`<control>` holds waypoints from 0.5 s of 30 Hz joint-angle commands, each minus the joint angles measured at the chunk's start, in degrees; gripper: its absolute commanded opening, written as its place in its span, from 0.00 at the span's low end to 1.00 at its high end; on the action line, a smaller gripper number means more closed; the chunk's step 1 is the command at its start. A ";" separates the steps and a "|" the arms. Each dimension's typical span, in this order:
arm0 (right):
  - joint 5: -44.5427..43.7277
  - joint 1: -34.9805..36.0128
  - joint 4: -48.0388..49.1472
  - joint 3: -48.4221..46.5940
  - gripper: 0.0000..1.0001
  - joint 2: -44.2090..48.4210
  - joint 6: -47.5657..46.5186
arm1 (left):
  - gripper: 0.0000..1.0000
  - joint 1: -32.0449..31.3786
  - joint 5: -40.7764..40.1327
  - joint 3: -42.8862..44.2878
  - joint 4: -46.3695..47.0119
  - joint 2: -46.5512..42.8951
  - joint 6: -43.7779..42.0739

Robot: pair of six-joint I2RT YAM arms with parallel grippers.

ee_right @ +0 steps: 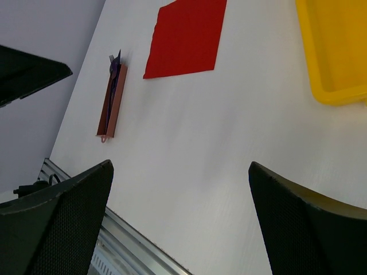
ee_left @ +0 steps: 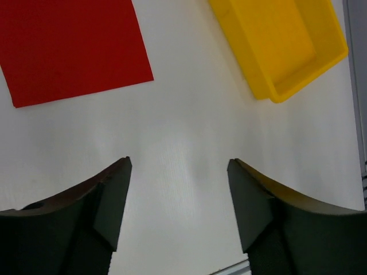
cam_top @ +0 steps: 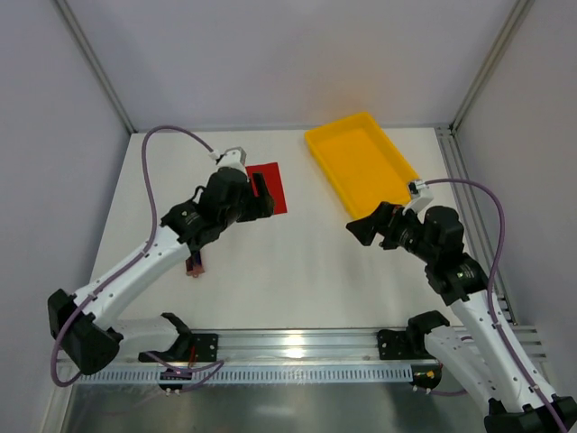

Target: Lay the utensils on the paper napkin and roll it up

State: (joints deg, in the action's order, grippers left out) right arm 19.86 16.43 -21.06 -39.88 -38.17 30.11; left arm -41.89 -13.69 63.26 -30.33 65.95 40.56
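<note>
The paper napkin (cam_top: 276,183) (ee_left: 74,48) (ee_right: 186,37) is a bright red square lying flat at the back of the table. My left gripper (cam_top: 264,195) (ee_left: 179,166) hovers over its near edge, open and empty. Dark blue-purple utensils (ee_right: 113,80) lie in a narrow brownish-red holder (ee_right: 112,106) (cam_top: 193,264) left of the napkin; their tips stick out at its far end, and I can make out a fork among them. My right gripper (cam_top: 363,230) (ee_right: 180,165) hangs open over bare table, near the yellow tray's front corner, with nothing between its fingers.
A yellow tray (cam_top: 361,162) (ee_left: 269,86) (ee_right: 330,91) stands at the back right, with nothing in it. In the top view the left arm (cam_top: 153,253) crosses above the holder and hides most of it. An aluminium rail (cam_top: 297,347) runs along the near edge.
</note>
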 commanded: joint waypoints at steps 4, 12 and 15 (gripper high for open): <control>-0.52 -0.08 2.96 0.24 1.00 2.22 -0.84 | 0.36 9.09 -1.08 11.87 4.22 15.50 -4.52; 0.97 -0.08 2.60 0.94 0.99 4.77 0.74 | 0.00 13.59 1.83 31.88 1.16 38.79 -8.64; 2.64 -0.08 3.31 1.73 0.99 4.95 0.39 | 0.00 13.59 2.44 36.74 0.53 46.53 -9.09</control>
State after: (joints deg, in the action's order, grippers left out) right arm 20.51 16.43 -20.34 -38.76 -33.95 30.20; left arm -27.99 -12.36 95.09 -28.49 108.47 33.76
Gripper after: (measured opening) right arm 0.995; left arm 0.010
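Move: The red napkin's middle lies about 25 cm ahead of my left hand and 5 cm to its left, some 23 cm below. On the same table, the utensils in their brown holder are some 6 cm ahead and 20 cm to the left, and the yellow tray about 36 cm ahead and 27 cm to the right. From my right hand the napkin lies about 29 cm ahead and 27 cm left, 23 cm down. I swing my left hand quickly forward, about 19 cm, out to above the napkin's near right part, level at first and then sinking some 7 cm as I go. On the way I shut my fingers completely on nothing and turn the wrist roughly 10 degrees counter-clockwise with a slight roll, ending still well clear of the cloth. ##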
